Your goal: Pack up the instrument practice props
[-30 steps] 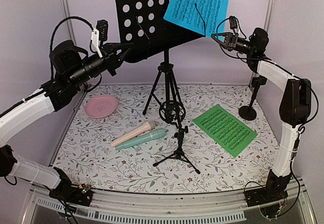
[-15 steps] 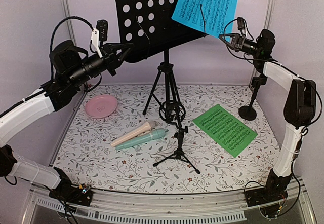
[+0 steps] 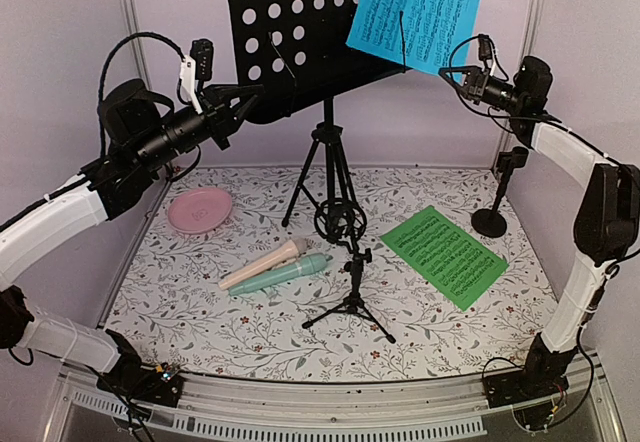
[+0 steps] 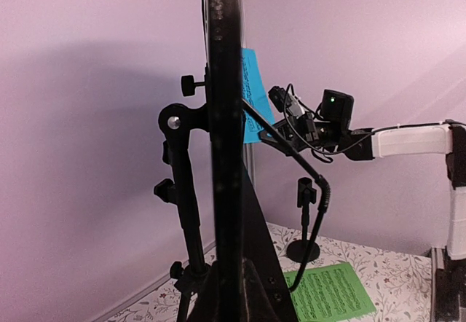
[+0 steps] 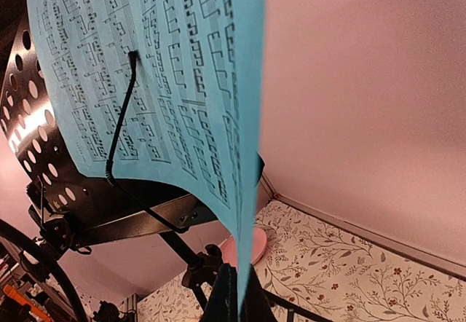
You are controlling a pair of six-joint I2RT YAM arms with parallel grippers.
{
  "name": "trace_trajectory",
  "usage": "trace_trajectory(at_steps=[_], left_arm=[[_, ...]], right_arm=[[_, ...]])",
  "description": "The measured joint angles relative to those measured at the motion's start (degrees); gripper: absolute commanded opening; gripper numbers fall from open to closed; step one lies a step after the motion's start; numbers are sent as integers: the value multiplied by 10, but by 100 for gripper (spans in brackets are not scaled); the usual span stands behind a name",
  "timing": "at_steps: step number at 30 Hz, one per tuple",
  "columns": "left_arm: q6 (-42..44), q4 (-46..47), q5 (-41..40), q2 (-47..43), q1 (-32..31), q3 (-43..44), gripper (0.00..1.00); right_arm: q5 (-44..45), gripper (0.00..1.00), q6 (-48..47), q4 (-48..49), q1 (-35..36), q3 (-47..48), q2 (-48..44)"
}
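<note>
The black perforated music rack (image 3: 285, 32) stands on tripod legs (image 3: 325, 177) at the back. My left gripper (image 3: 246, 98) is shut on its lower left edge; in the left wrist view the rack edge (image 4: 222, 118) runs up between my fingers (image 4: 280, 293). My right gripper (image 3: 449, 74) is shut on the lower right corner of the blue music sheet (image 3: 413, 12), which sticks out past the rack's right side under a wire retainer (image 5: 120, 118). The blue sheet (image 5: 160, 81) fills the right wrist view above that gripper (image 5: 238, 296). The green sheet (image 3: 443, 254), beige microphone (image 3: 262, 264), mint microphone (image 3: 282, 276) and small black tripod (image 3: 352, 302) lie or stand on the table.
A pink plate (image 3: 200, 209) lies at the left rear of the floral mat. A black stand with a round base (image 3: 491, 220) is at the right rear. A ring-shaped shock mount (image 3: 340, 220) tops the small tripod. Walls close in on both sides.
My right gripper has moved right, drawing the blue sheet further out past the rack's right edge. The left arm and rack have not moved.
</note>
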Motion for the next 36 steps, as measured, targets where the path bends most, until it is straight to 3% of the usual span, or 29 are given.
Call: trace_trajectory(at_steps=[24,36], left_arm=[[0,0,0,0,0,0,0],[0,0,0,0,0,0,0]], right_arm=[[69,0,-43,-70,-56,-63,-42],[127,0,-39,-95,-71,-123,-114]])
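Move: The right hand already pinches the blue sheet by its lower right corner; the sheet's middle lies about 9 cm left of it, 3 cm farther out and 10 cm above. The music stand's right retaining arm crosses the sheet some 10 cm left, level with the hand in reach, 8 cm up. Far below, some 44 cm down, the green sheet lies 16 cm back and 6 cm right. From the left hand, the blue sheet is roughly 40 cm right, 22 cm ahead and 8 cm up. Keeping its pinch on the corner, the right hand drags the blue sheet out along the music stand behind the retaining arm, about 8 cm to the right and away from the stand, sinking 2–3 cm on the way. The wrist turns some 20 degrees clockwise. The left hand stays still, keeping hold of the stand's left edge. ##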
